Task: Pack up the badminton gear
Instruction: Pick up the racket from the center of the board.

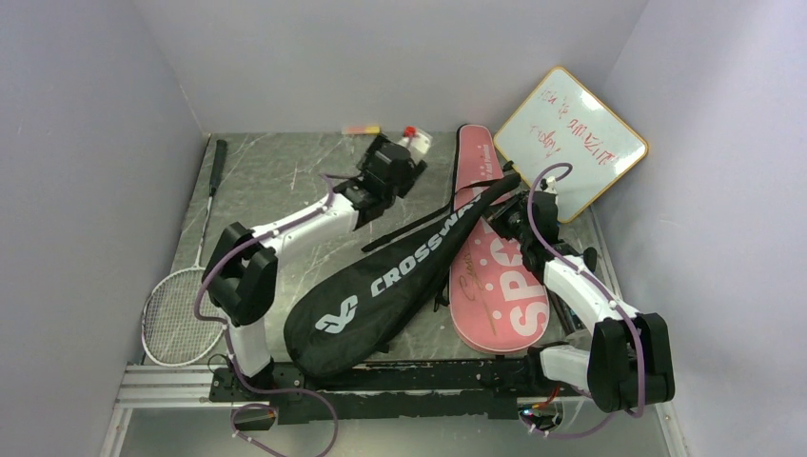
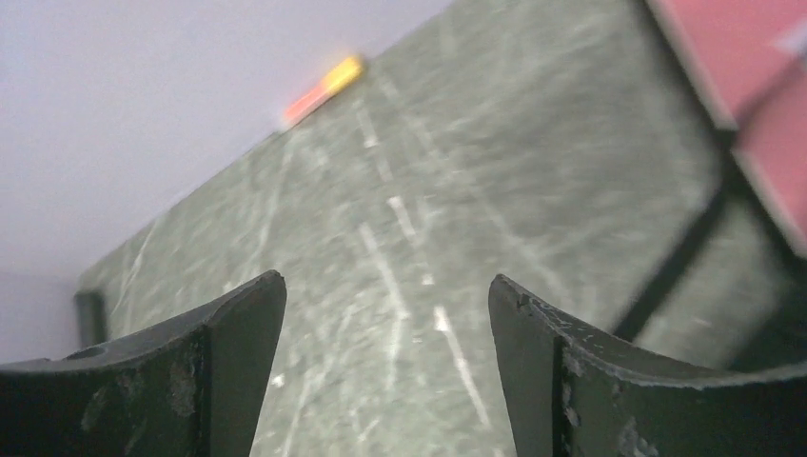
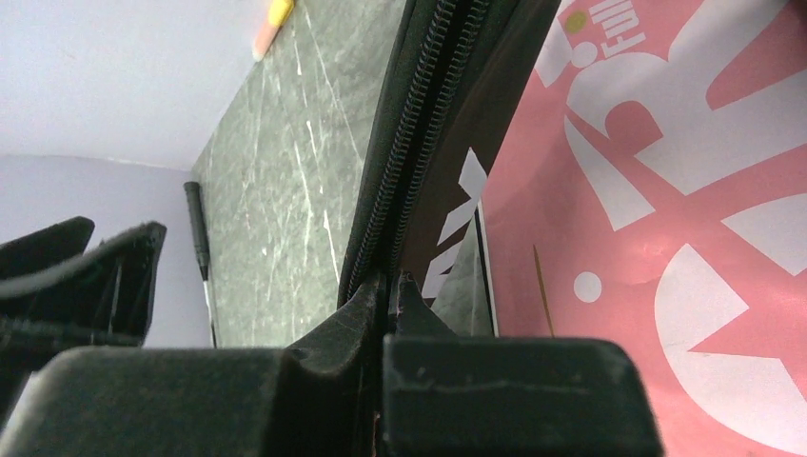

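The black "CROSSWAY" racket cover (image 1: 381,286) lies diagonally across the table, its narrow end over the pink "SPORT" racket cover (image 1: 495,286). My right gripper (image 1: 509,209) is at that narrow end, shut on the zipper edge of the black cover (image 3: 447,95), with the pink cover (image 3: 666,190) beside it. My left gripper (image 1: 404,154) is near the back of the table and stands open (image 2: 385,295) over bare tabletop, holding nothing. A white-framed racket (image 1: 176,314) lies along the left wall. A small white and red part (image 1: 415,140) sits on the left gripper.
A wood-framed whiteboard (image 1: 571,138) with red writing leans in the back right corner. A pink-yellow marker (image 1: 362,129) lies at the back wall. A black strap (image 2: 680,262) crosses the table near the pink cover (image 2: 742,48). Walls close in three sides.
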`<state>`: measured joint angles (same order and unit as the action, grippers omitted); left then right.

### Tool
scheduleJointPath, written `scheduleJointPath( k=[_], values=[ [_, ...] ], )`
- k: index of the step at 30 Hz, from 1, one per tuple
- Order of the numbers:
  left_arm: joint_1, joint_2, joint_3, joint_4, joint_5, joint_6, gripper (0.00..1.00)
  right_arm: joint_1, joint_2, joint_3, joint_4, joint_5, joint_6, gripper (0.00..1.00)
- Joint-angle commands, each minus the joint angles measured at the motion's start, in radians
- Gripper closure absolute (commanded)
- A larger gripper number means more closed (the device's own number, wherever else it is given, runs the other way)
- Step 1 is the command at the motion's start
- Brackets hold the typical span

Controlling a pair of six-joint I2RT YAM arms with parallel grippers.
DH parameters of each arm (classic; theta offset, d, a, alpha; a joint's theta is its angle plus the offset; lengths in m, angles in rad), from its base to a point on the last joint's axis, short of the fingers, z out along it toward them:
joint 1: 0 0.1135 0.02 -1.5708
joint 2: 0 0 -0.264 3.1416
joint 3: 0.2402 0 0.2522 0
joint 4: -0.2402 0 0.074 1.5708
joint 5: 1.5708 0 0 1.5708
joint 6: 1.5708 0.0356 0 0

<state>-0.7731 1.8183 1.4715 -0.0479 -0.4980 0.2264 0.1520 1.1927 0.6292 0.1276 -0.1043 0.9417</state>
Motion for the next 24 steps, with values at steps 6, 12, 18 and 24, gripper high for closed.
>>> scheduleJointPath(
  k=[6,12,18,24],
  values=[
    [0.357,0.056,0.019,-0.121,0.043,-0.312,0.18,0.003,-0.014,0.063,0.032,-0.018,-0.02,1.0],
    [0.51,-0.008,-0.09,-0.119,0.058,-0.331,0.12,0.002,-0.025,0.046,0.047,-0.008,-0.032,1.0],
    [0.834,-0.046,-0.142,-0.14,0.354,-0.331,0.16,0.003,-0.013,0.044,0.057,-0.046,-0.043,1.0],
    [0.931,-0.025,-0.104,-0.204,0.332,-0.261,0.1,0.002,0.002,0.028,0.09,-0.072,-0.039,1.0]
  ],
)
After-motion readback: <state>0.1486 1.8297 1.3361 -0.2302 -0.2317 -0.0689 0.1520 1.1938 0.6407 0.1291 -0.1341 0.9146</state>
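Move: The racket's black handle lies on the table about 16 cm ahead of the left hand, 50 cm to its left and 21 cm below. The racket head is on that same line but 27 cm back. The yellow-ended stick is some 28 cm ahead and 6 cm left, the black bag's middle 15 cm back and 5 cm right. From the right hand, the handle is about 24 cm ahead and 82 cm left. The left hand sweeps about 40 cm left across the bare table towards the racket's handle, swinging a little forward then back, sinking some 10 cm, turning about 50 degrees counter-clockwise and tipping farther down, fingers still wide open and short of any touch. Meanwhile the right hand stays nearly still, its shut fingers keeping their pinch on the black bag near its narrow end. ##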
